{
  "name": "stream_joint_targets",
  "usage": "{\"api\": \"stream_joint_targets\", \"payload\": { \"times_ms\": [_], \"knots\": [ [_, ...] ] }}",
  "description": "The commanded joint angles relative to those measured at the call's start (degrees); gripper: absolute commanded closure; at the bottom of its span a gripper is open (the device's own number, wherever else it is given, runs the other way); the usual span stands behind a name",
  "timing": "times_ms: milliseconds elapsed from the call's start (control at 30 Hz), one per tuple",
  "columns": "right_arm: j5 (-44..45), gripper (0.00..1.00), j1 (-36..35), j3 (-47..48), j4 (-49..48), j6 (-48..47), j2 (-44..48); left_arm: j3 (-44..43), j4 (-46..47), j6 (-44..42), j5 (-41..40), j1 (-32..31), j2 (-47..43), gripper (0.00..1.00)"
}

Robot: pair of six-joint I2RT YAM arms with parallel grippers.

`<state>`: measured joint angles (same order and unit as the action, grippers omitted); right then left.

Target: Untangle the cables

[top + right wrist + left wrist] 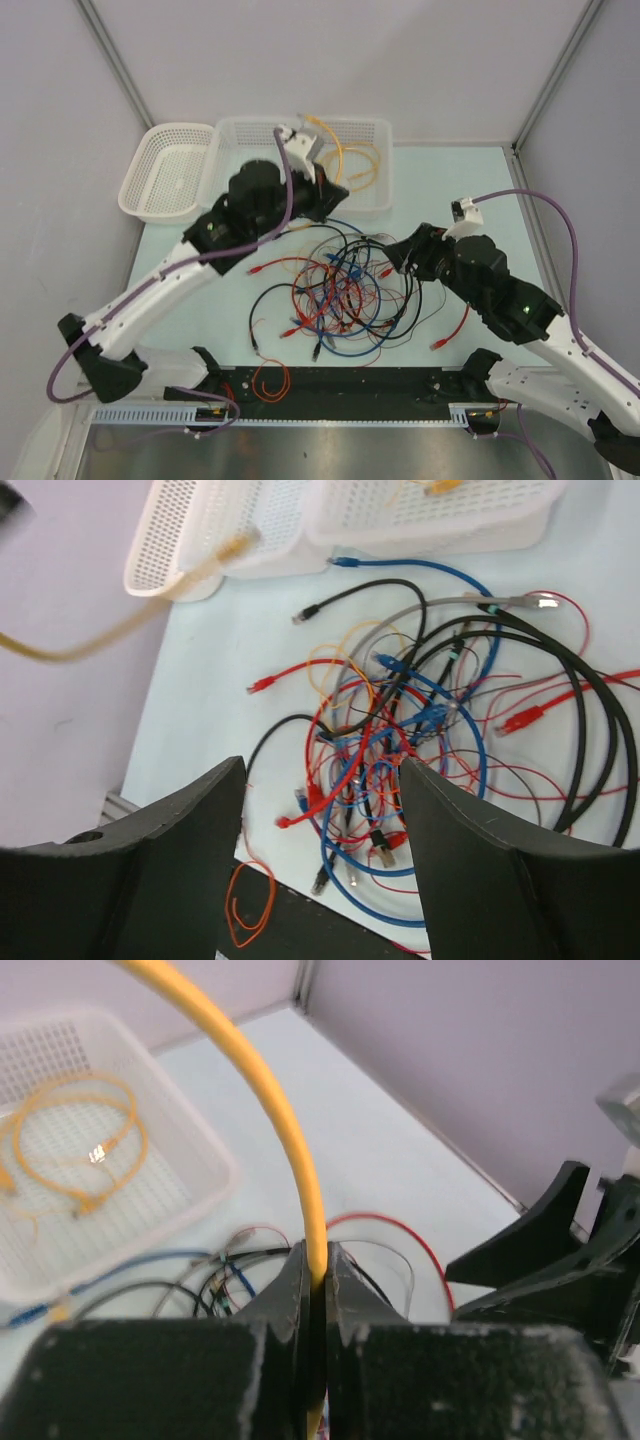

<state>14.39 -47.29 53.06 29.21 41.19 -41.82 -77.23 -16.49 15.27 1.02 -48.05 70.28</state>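
The cables (340, 285) lie in a tangle of red, blue, black and grey loops at the table's middle, also seen in the right wrist view (420, 730). My left gripper (337, 187) hovers at the front edge of the right basket, shut on a yellow cable (270, 1090) that arcs up out of its jaws (317, 1255). More yellow cable (355, 160) rests inside that basket. My right gripper (395, 255) hangs open over the tangle's right side, nothing between its fingers (322, 770). A blurred yellow cable (100, 640) crosses the left of the right wrist view.
Three white mesh baskets of similar size (165, 170) stand side by side at the back. A loose orange wire loop (270, 380) lies on the black strip at the near edge. A single red cable (455, 330) lies right of the tangle. Grey walls enclose the table.
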Motion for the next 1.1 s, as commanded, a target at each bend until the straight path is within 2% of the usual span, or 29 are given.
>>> {"api": "stream_joint_targets", "payload": {
  "times_ms": [0,67,100,167,233,333,433,667,733,767,833,867,900,967,1067],
  "knots": [
    [3.71,0.33,0.35,0.12,2.69,-1.64,-0.1,-20.9,-21.35,8.1,13.99,6.73,14.42,1.0],
    [3.97,0.33,0.44,-0.67,2.78,-1.99,0.42,-29.16,-28.21,9.25,16.81,8.14,18.74,1.0],
    [4.15,0.33,0.53,-0.94,2.87,-2.08,0.69,-29.64,-27.81,9.25,17.09,8.41,19.8,1.0],
    [4.5,0.34,0.71,-1.64,2.96,-2.51,1.83,-28.42,-23.7,9.34,14.3,8.85,19.19,1.0],
    [4.5,0.34,1.14,-1.82,3.13,-2.78,2.71,-27.71,-20.61,10.22,14.8,9.9,19.63,1.0],
    [4.77,0.34,1.67,-2.26,4.45,-3.04,3.85,-29.72,-17.44,11.45,15.86,12.19,24.45,0.99],
    [5.12,0.34,2.37,-2.7,5.5,-3.48,4.82,-34.73,-16.29,11.71,17.18,14.12,31.2,1.0],
    [4.15,0.35,5.97,-3.05,4.89,-6.91,3.77,-54.31,-14.36,12.94,20.69,18.16,47.57,1.0],
    [2.41,0.35,7.55,-3.05,4.1,-8.4,2.89,-56.09,-11.48,14.34,21.48,19.65,50.29,0.96],
    [1.61,0.35,9.13,-3.05,3.92,-8.84,1.76,-56.19,-10.07,14.79,21.66,20.1,52.22,0.79],
    [-1.01,0.35,10.89,-3.05,3.23,-9.63,0.52,-56.27,-7.61,15.75,21.14,21.15,54.25,0.6],
    [-2.08,0.35,12.03,-3.05,3.05,-9.9,0.08,-56.45,-6.98,15.76,20.96,21.42,55.91,0.44],
    [-3.05,0.35,13.78,-2.96,2.78,-10.07,-0.62,-56.71,-6.63,15.93,20.87,21.6,56.63,0.37],
    [-5.86,0.35,15.55,-3.05,2.34,-10.43,-1.15,-56.89,-5.57,15.76,20.78,21.86,56.98,0.01],
    [-7.36,0.35,17.58,-3.4,1.9,-10.95,-1.42,-55.05,-3.46,14.09,20.25,21.6,54.18,0.0]
  ]
}}
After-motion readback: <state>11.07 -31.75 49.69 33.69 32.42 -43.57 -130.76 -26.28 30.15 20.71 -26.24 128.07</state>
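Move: Ahead of the left hand, which already holds the yellow cable, the right-hand basket's middle lies about 28 cm out, 4 cm to the right and 33 cm below. The empty middle basket stands equally far out but some 21 cm left; the cable pile is about 6 cm back, 5 cm right and 36 cm down. From the empty right hand that basket is roughly 34 cm ahead and 10 cm left, the pile's middle level ahead and 8 cm left, both far below. Carrying the yellow cable forward about 26 cm to over the right-hand basket, the left hand first rises slightly, then sinks to end 10 cm lower, tipping down some 25 degrees; its fingers open wide only near the end and let the cable go. The empty right hand, fingers still part open, shifts right and down over the pile's right side, late also forward, rolling right side down and turning a little clockwise. ##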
